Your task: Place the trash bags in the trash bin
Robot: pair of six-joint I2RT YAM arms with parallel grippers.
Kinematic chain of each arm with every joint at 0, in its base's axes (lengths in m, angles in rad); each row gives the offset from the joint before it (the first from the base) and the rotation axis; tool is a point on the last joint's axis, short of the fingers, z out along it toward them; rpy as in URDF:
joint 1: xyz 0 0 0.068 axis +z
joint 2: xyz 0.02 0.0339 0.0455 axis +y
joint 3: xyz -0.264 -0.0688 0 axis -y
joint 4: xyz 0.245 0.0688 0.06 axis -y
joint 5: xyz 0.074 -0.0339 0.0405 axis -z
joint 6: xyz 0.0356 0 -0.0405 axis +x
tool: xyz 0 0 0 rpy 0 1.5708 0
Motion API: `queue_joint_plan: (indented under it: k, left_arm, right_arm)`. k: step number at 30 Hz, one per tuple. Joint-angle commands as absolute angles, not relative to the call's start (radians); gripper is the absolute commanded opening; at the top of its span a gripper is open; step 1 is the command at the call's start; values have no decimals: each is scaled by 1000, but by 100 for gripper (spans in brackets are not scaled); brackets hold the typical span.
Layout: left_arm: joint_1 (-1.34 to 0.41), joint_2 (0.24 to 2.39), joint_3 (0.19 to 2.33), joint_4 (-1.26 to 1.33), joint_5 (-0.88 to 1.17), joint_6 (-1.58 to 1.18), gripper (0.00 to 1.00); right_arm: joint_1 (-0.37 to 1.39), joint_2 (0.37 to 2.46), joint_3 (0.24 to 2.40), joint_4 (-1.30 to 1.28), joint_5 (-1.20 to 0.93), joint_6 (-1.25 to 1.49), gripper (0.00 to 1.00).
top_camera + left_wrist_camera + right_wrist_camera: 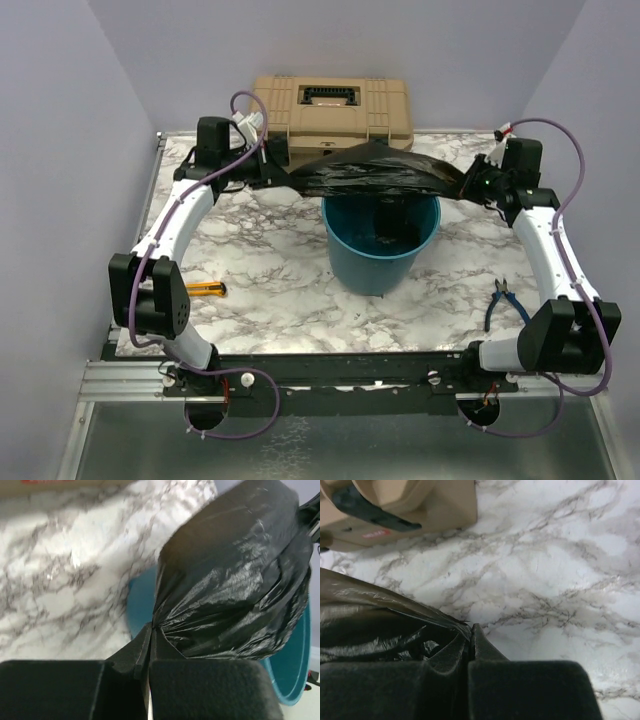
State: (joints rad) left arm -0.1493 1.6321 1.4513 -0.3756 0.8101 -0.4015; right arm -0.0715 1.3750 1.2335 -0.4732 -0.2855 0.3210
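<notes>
A glossy black trash bag (375, 170) hangs stretched between my two grippers, above the far rim of the teal trash bin (380, 262). My left gripper (285, 172) is shut on the bag's left end, and my right gripper (468, 186) is shut on its right end. In the left wrist view the trash bag (235, 580) bulges out from the shut left gripper (151, 628), with the trash bin (292, 665) beneath it. In the right wrist view the film of the trash bag (375, 625) runs into the shut right gripper (471, 628) over the marble table.
A tan toolbox (332, 108) with black latches stands just behind the bin; the toolbox (395, 507) also shows in the right wrist view. A yellow-handled tool (208, 289) lies at the left on the marble table (270, 270). Blue-handled pliers (503, 300) lie at the right.
</notes>
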Motion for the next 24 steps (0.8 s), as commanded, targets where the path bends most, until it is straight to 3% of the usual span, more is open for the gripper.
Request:
queue_joint_plan:
  k: [1,10,11,13,17,20,24]
  left_arm:
    - [-141,1545,1342,-432,778,-334,0]
    - [-141,1507,1337,-503,799,-298,0]
    - [-140,1499,1338,-503,812,-299,6]
    - [-140,1483,1340,-506,823,-305,37]
    - [-140,1443,1354,-536,777,-308,73]
    - [-139,1411,1389,-593,681,-286,81]
    - [-140,1336,1405,-635,496,-242,88]
  right_arm:
    - [-78,1337,1177,-497,-360,278,1]
    - [-78,1295,1169,-568,-356,242,2]
    - [-77,1283,1163,-565,-360,240,5]
    - [-77,1266,1165,-573,-354,236,18]
    - [-78,1209,1204,-605,-270,239,40]
    - [-77,1153,1245,-624,-160,253,62]
    - [-78,1068,1274,-636,-102,254,68]
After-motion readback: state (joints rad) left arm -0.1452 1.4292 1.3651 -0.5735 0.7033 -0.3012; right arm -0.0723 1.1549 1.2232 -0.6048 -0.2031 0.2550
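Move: Both closed grippers hold an end of the black trash bag, stretched between them with its middle some 18 cm to the left hand's right. The trash bin's mouth centre lies about 20 cm to the left hand's right, 6 cm back and 5 cm lower; from the right hand it is about 17 cm left, 5 cm back and 2 cm lower. The toolbox stands roughly 25 cm ahead of the right hand and 28 cm left of it; the pliers lie 10 cm right, 17 cm back. Back and down together, both hands bring the stretched bag onto the trash bin's mouth, the left by about 5 cm, the right by barely 3. Then both sets of fingers open wide and let go of the bag's ends while the hands rise and ease farther back, the left by some 4 cm of lift, the right by about 6 cm. ##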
